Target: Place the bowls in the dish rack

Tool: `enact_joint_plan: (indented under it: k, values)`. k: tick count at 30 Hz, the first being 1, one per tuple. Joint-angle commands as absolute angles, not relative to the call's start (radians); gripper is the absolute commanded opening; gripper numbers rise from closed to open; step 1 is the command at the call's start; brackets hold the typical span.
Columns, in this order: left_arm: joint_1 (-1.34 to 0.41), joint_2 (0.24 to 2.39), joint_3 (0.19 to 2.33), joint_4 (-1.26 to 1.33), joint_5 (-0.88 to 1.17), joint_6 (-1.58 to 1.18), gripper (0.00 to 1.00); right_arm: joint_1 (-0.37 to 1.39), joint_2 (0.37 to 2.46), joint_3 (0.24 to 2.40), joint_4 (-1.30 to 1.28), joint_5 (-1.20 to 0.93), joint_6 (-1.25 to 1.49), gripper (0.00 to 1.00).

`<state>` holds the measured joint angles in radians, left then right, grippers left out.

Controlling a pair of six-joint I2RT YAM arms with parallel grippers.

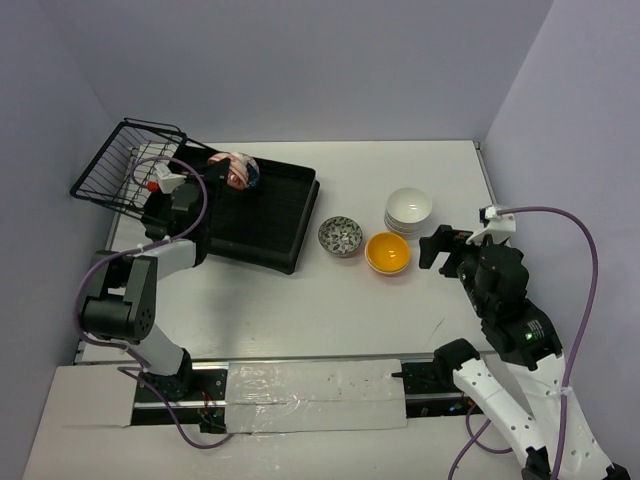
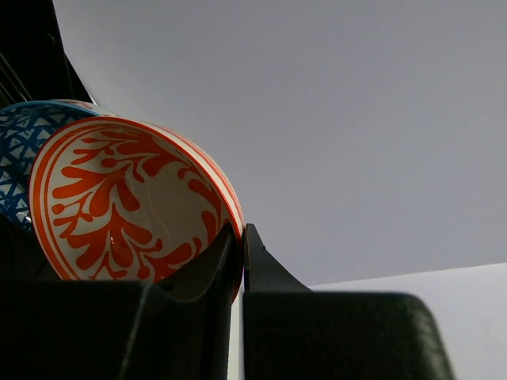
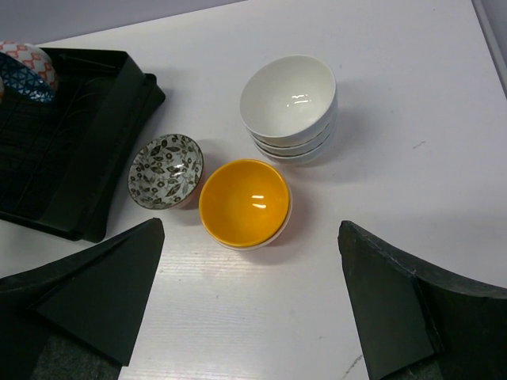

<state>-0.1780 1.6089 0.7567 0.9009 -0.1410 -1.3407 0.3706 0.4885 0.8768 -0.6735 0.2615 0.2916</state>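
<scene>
The black dish rack lies at the left. My left gripper is shut on the rim of an orange-and-white patterned bowl, held on edge over the rack's far end against a blue-patterned bowl. The fingers pinch the rim. A grey-patterned bowl, a yellow bowl and a stack of white bowls stand on the table right of the rack. My right gripper is open and empty, just right of the yellow bowl, with the grey bowl and the white stack beyond.
A black wire basket stands tilted at the rack's far left end. The rack's near corner is close to the grey bowl. The yellow bowl seems to sit in another bowl. Purple walls enclose the white table.
</scene>
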Motion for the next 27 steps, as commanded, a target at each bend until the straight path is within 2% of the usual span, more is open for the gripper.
enact_joint_plan:
  k: [1, 27]
  values:
    - [-0.175, 1.620, 0.767, 1.083, -0.170, -1.396, 0.00, 0.379, 0.506, 0.911, -0.655, 0.296, 0.268, 0.98]
    - [-0.176, 1.805, 0.716, 1.276, -0.156, -1.433, 0.00, 0.379, 0.495, 0.900, -0.661, 0.291, 0.264, 0.99]
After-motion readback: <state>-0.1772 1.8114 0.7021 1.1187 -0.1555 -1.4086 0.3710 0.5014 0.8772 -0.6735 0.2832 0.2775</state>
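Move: The left hand, already pinching the orange-patterned bowl by its rim, is over the black dish rack; the free slot below it lies about 1 cm ahead and 16 cm down. The blue bowl stands roughly 5 cm ahead, 1 cm right and 12 cm below; the wire basket is some 22 cm left and 6 cm farther out, 13 cm below. From the idle right hand that slot is about 21 cm ahead, 44 cm left and 20 cm below. The left hand lowers the upright orange-patterned bowl almost straight down by about 6 cm, creeping only some 1 cm forward, into the dish rack just on the near side of the blue bowl. Its fingers point forward and stay shut on the rim, the hollow of the bowl still facing back towards the robot, and the wrist holds its sideways roll with hardly any turn as the descent runs on steadily to the end. ##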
